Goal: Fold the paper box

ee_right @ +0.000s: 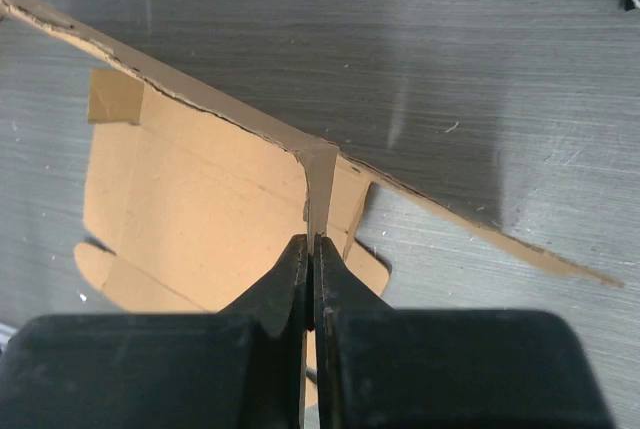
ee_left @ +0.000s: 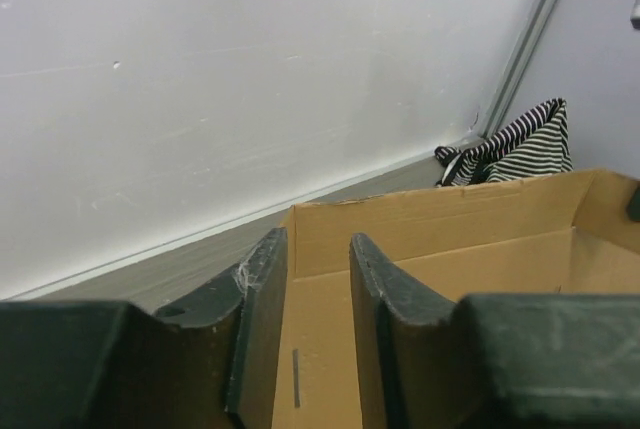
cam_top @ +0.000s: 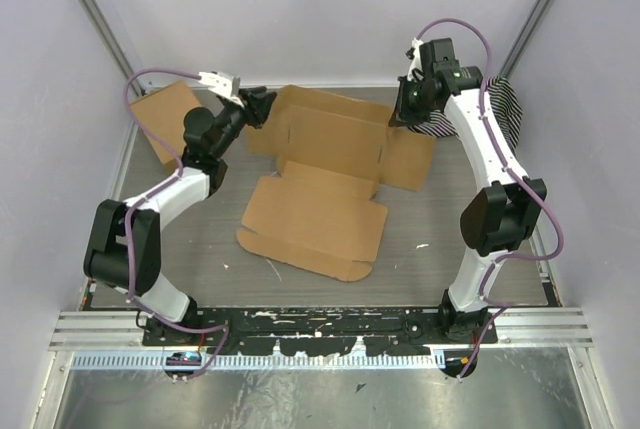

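Note:
The paper box (cam_top: 320,189) lies opened out on the table's middle, brown, its back and side panels partly raised. My left gripper (cam_top: 262,104) is at the box's back left corner. In the left wrist view this gripper (ee_left: 318,244) stands open, and brown cardboard (ee_left: 480,269) shows through the gap between the fingers and beyond them. My right gripper (cam_top: 400,119) is at the box's right side. The right wrist view shows it (ee_right: 311,241) shut on a thin upright flap of the box (ee_right: 200,199), seen edge-on between the fingers.
A smaller plain cardboard rectangle (cam_top: 165,119) lies at the back left, behind the left arm. A black-and-white striped cloth (cam_top: 500,109) sits in the back right corner, and the left wrist view shows that cloth (ee_left: 520,144) too. White walls close in the table on three sides.

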Controlling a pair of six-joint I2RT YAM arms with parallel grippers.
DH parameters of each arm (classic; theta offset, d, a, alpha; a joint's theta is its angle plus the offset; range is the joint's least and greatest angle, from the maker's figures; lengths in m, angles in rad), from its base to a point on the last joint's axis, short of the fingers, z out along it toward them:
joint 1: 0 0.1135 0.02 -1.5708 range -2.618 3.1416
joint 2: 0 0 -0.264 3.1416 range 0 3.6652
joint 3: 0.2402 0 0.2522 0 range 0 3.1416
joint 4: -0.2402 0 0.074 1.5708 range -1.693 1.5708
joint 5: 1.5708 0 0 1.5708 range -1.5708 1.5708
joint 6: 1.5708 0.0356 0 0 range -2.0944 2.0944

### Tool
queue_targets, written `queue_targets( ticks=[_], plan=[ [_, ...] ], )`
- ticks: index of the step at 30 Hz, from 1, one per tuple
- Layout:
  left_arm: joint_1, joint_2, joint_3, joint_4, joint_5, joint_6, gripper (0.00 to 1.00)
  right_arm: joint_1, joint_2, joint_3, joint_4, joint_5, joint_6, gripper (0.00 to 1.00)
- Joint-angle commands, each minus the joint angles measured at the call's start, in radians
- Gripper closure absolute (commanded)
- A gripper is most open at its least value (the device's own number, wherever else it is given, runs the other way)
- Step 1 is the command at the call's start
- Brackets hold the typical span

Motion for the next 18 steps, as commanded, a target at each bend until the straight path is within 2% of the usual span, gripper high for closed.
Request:
queue_targets(
  ticks=[1, 4, 11, 14, 18],
  plan=[
    [0.000, -0.094, -0.012, -0.078, -0.071, -0.054, 0.60, 0.001, -0.071, -0.020, 0.148, 0.071, 0.039, 0.99],
    [0.001, -0.148, 0.007, -0.202, -0.066, -0.063, 0.59, 0.013, -0.083, -0.046, 0.217, 0.123, 0.028, 0.99],
    [0.000, -0.158, 0.267, -0.787, -0.128, 0.000, 0.62, 0.049, -0.214, -0.328, 0.550, 0.251, 0.008, 0.99],
    [0.001, -0.137, 0.334, -0.876, -0.114, -0.004, 0.65, 0.091, -0.268, -0.454, 0.681, 0.304, 0.000, 0.98],
    [0.000, -0.098, 0.380, -0.928, -0.080, -0.044, 0.69, 0.138, -0.291, -0.535, 0.772, 0.352, -0.008, 0.98]
  ],
)
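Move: The left hand, empty and parted, has the free left corner of the raised far wall about 4 cm ahead, 4 cm to its right and some 3 cm below; the small carton stands roughly 24 cm to its left, level with it in reach and about 21 cm lower. The right hand already holds the wall's right corner between its fingers; the striped cloth lies around 22 cm to its right, 6 cm farther out and 20 cm down. The right hand keeps its pinch on the wall's right corner, easing about 2 cm forward, then sinking about as much while its fingers swing up some 20 degrees from pointing down towards pointing forward. Meanwhile the left hand, fingers staying parted, backs away from the free left corner, rising about 4.5 cm with a little drift left and back and tipping its nose down 15 to 20 degrees. ##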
